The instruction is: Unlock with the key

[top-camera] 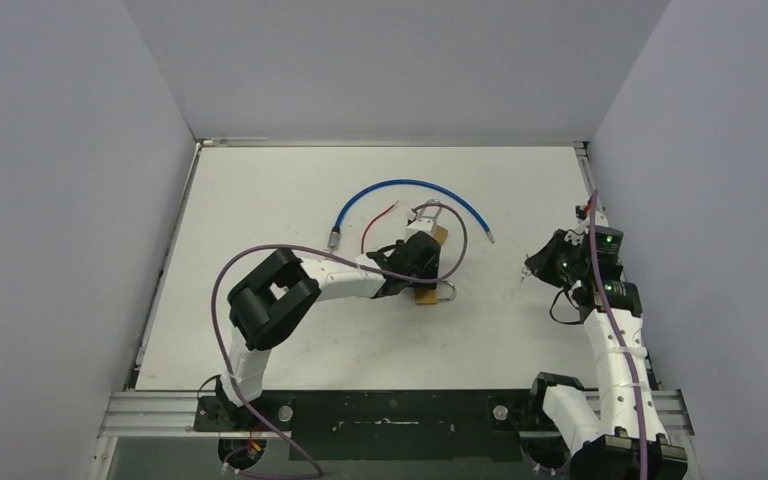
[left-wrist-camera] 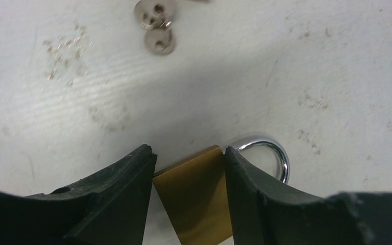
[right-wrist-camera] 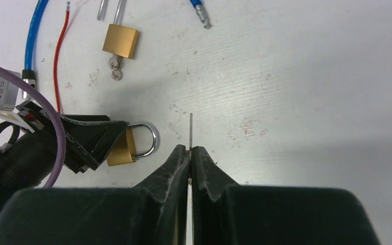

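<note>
A brass padlock (left-wrist-camera: 194, 199) with a chrome shackle (left-wrist-camera: 280, 158) lies on the white table, and my left gripper (left-wrist-camera: 190, 153) is shut on its body, one finger against each side. From above, this padlock (top-camera: 427, 296) shows just past the left gripper (top-camera: 415, 275) near the table's middle. My right gripper (right-wrist-camera: 190, 149) is shut on the key (right-wrist-camera: 191, 130), whose thin blade sticks out beyond the fingertips, seen edge-on. The held key stands apart from the padlock (right-wrist-camera: 122, 148), to its right. In the top view the right gripper (top-camera: 535, 265) hovers at the right side.
A second brass padlock (right-wrist-camera: 120, 41) with small keys (right-wrist-camera: 115, 69) hanging from it lies farther back. A blue cable (top-camera: 410, 185) arcs across the far table and a red wire (top-camera: 375, 225) lies beside it. Grey walls enclose the table on three sides.
</note>
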Available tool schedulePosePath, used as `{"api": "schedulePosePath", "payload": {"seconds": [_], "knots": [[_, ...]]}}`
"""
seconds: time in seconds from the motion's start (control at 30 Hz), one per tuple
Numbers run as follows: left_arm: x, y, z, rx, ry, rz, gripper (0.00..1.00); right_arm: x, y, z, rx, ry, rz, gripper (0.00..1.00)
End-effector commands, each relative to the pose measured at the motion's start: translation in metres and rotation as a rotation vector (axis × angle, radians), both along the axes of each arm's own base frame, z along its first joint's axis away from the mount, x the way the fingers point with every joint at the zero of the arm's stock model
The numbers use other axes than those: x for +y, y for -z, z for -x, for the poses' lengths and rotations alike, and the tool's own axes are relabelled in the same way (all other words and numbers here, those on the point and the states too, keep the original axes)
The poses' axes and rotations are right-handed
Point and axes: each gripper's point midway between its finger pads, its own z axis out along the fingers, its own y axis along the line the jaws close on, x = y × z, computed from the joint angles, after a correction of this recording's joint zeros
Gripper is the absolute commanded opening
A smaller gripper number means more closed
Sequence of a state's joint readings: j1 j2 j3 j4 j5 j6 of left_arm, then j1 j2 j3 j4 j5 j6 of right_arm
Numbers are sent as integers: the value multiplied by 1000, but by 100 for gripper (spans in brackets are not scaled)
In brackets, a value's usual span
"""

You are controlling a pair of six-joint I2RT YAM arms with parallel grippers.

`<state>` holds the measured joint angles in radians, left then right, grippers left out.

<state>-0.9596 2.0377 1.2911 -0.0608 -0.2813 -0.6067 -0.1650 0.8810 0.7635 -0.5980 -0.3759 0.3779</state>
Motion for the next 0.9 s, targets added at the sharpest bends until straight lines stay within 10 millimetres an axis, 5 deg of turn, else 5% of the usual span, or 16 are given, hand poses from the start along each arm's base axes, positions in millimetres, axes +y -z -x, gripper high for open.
{"api": "schedulePosePath", "payload": {"seconds": [0.0, 0.13, 0.23, 0.37, 0.6, 0.87], "knots": [[65, 53, 73, 300, -62, -157, 49, 20, -15, -5, -59, -109, -50, 0], [57, 21, 88, 341, -35, -57, 57, 75, -22, 4, -116, -389, -228, 0], [58, -1, 84, 343, -51, -7, 67, 96, -41, 9, -227, -521, -268, 0], [55, -32, 67, 297, -16, 78, 78, 109, -77, 14, -414, -644, -256, 0], [40, -75, 61, 82, 302, 83, 85, 120, -120, 37, -550, -815, -199, 0], [52, -79, 73, 5, 400, 84, 89, 124, -151, 54, -631, -912, -143, 0]]}}
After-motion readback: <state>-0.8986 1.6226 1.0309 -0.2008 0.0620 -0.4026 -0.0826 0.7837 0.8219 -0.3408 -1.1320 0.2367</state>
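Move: The left fingers already pinch the large brass padlock, its middle about 1 cm behind and 1 cm below the hand point, right at the tabletop. The small brass padlock lies some 14 cm ahead and 3 cm right of this hand, the red lock about 15 cm left and 3 cm ahead, both roughly 1 cm lower. From the right hand, which holds the key, the large padlock is some 21 cm left, 5 cm ahead and 15 cm below. The left fingers open and let go of the large brass padlock as the hand draws back and left, about 7 and 5 cm, almost level; then the hand rises some 5 cm clear, turning about 20 degrees clockwise. The right arm, still gripping the key, swings about 11 cm left, then mostly up 12 cm while easing back, its wrist turning some 45 degrees counter-clockwise and tipping the fingers up. ##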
